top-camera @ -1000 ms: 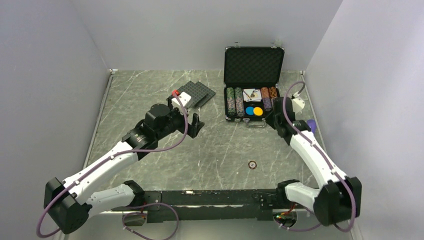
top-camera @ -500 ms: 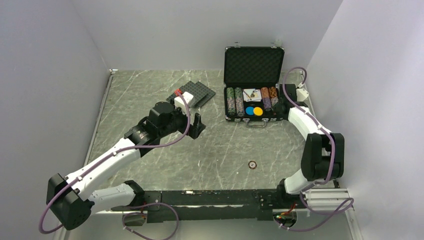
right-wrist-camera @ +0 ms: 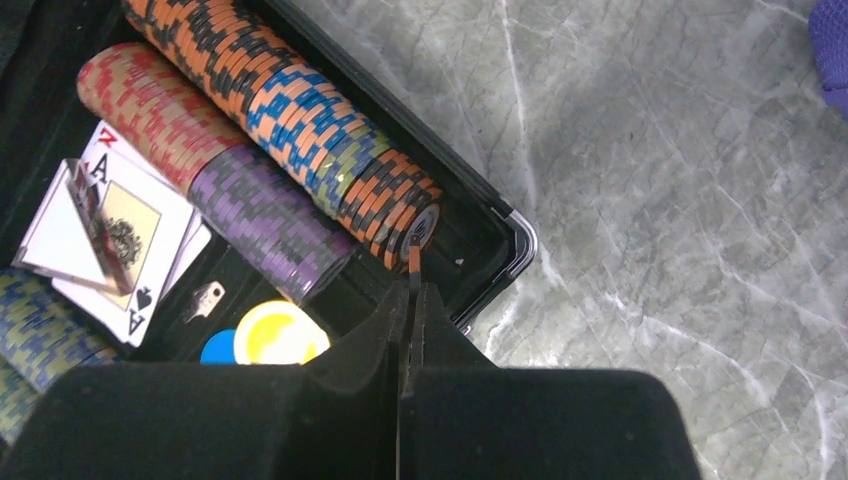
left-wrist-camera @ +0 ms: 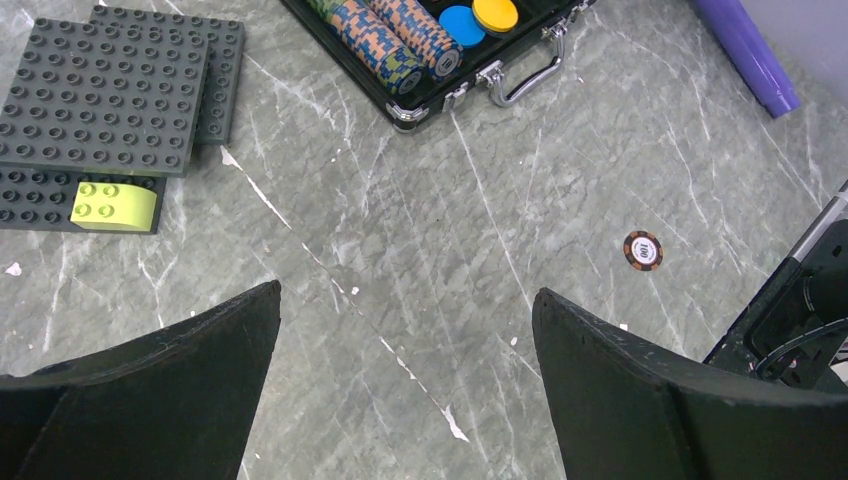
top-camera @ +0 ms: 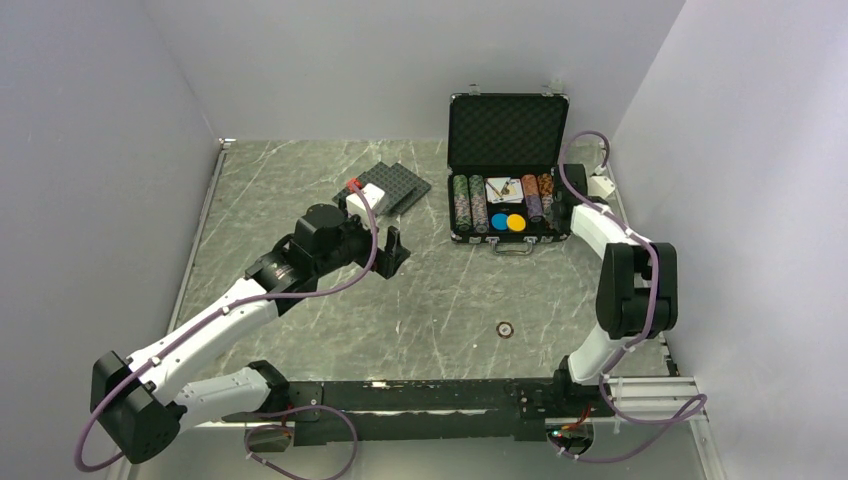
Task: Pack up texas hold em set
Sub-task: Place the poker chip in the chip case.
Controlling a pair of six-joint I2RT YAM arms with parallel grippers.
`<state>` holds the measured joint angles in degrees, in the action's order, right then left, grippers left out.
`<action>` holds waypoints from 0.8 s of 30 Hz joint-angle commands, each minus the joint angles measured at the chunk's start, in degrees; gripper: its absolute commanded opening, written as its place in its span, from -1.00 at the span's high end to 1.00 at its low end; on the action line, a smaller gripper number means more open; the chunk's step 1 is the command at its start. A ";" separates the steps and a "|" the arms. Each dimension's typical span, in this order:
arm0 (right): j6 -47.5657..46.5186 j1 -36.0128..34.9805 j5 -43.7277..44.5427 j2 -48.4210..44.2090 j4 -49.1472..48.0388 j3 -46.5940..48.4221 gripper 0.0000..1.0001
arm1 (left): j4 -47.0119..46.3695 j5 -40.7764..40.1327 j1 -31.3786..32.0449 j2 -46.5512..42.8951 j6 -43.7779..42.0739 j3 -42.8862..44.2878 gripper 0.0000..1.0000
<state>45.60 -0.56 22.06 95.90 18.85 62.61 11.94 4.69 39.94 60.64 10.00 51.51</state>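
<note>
The black silver-edged briefcase [top-camera: 508,128] stands open at the back right, its rim [right-wrist-camera: 520,243] under my right wrist. Rows of poker chips [right-wrist-camera: 300,125], cards [right-wrist-camera: 120,230] and the blue and yellow discs [top-camera: 507,222] lie inside. My right gripper [right-wrist-camera: 413,285] hovers over the case's right end, shut on a thin orange-and-black poker chip [right-wrist-camera: 413,258] held edge-on just in front of the orange row. One loose chip [top-camera: 506,328] lies on the table, also seen as a brown chip [left-wrist-camera: 643,249]. My left gripper [left-wrist-camera: 405,290] hangs open above bare table left of the case.
Dark grey studded plates [left-wrist-camera: 100,100] with a yellow-green brick [left-wrist-camera: 113,205] lie at the back centre. A purple object [left-wrist-camera: 745,50] lies right of the case near the side wall. The case handle [left-wrist-camera: 520,80] faces the arms. Grey walls close in three sides.
My right arm has come down at the case's right end, elbow folded upward, gripper staying shut. The left arm has edged slightly forward, still open.
</note>
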 commanded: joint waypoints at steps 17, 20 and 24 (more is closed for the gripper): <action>3.70 2.78 -2.38 3.32 -4.41 4.29 0.60 | -0.44 0.97 0.05 -1.39 -0.66 2.20 -0.99; 3.41 2.84 -2.38 3.13 -4.54 4.25 0.48 | -0.47 1.22 0.08 -1.40 -0.78 2.18 -0.99; 2.88 2.85 -3.32 3.39 -4.81 3.99 0.37 | -0.28 1.66 0.12 -1.21 -0.86 2.35 -0.99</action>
<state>48.53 2.09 19.51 100.25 16.38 65.08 11.97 4.95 39.94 60.58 9.74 51.51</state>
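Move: The near end of the black-and-orange chip row, where the held poker chip is going, lies about 2 cm ahead of the right hand, 1 cm to its right and 2 cm below. The purple-and-red row's near end is some 3 cm left and 3 cm ahead, the yellow disc about 6 cm left and 1 cm ahead, and the case's near right corner 5 cm right and 2 cm back. From the left hand, that row end is roughly 14 cm ahead, 36 cm right and 18 cm lower. The poker chip, still pinched in the right fingers, is carried down and to the right about 2 cm each way to the near end of the black-and-orange row in the case. The fingers then open to about a quarter and let go, while the hand eases some 1.5 cm forward along the row and rises slightly, fingertips staying close around the end chips. ##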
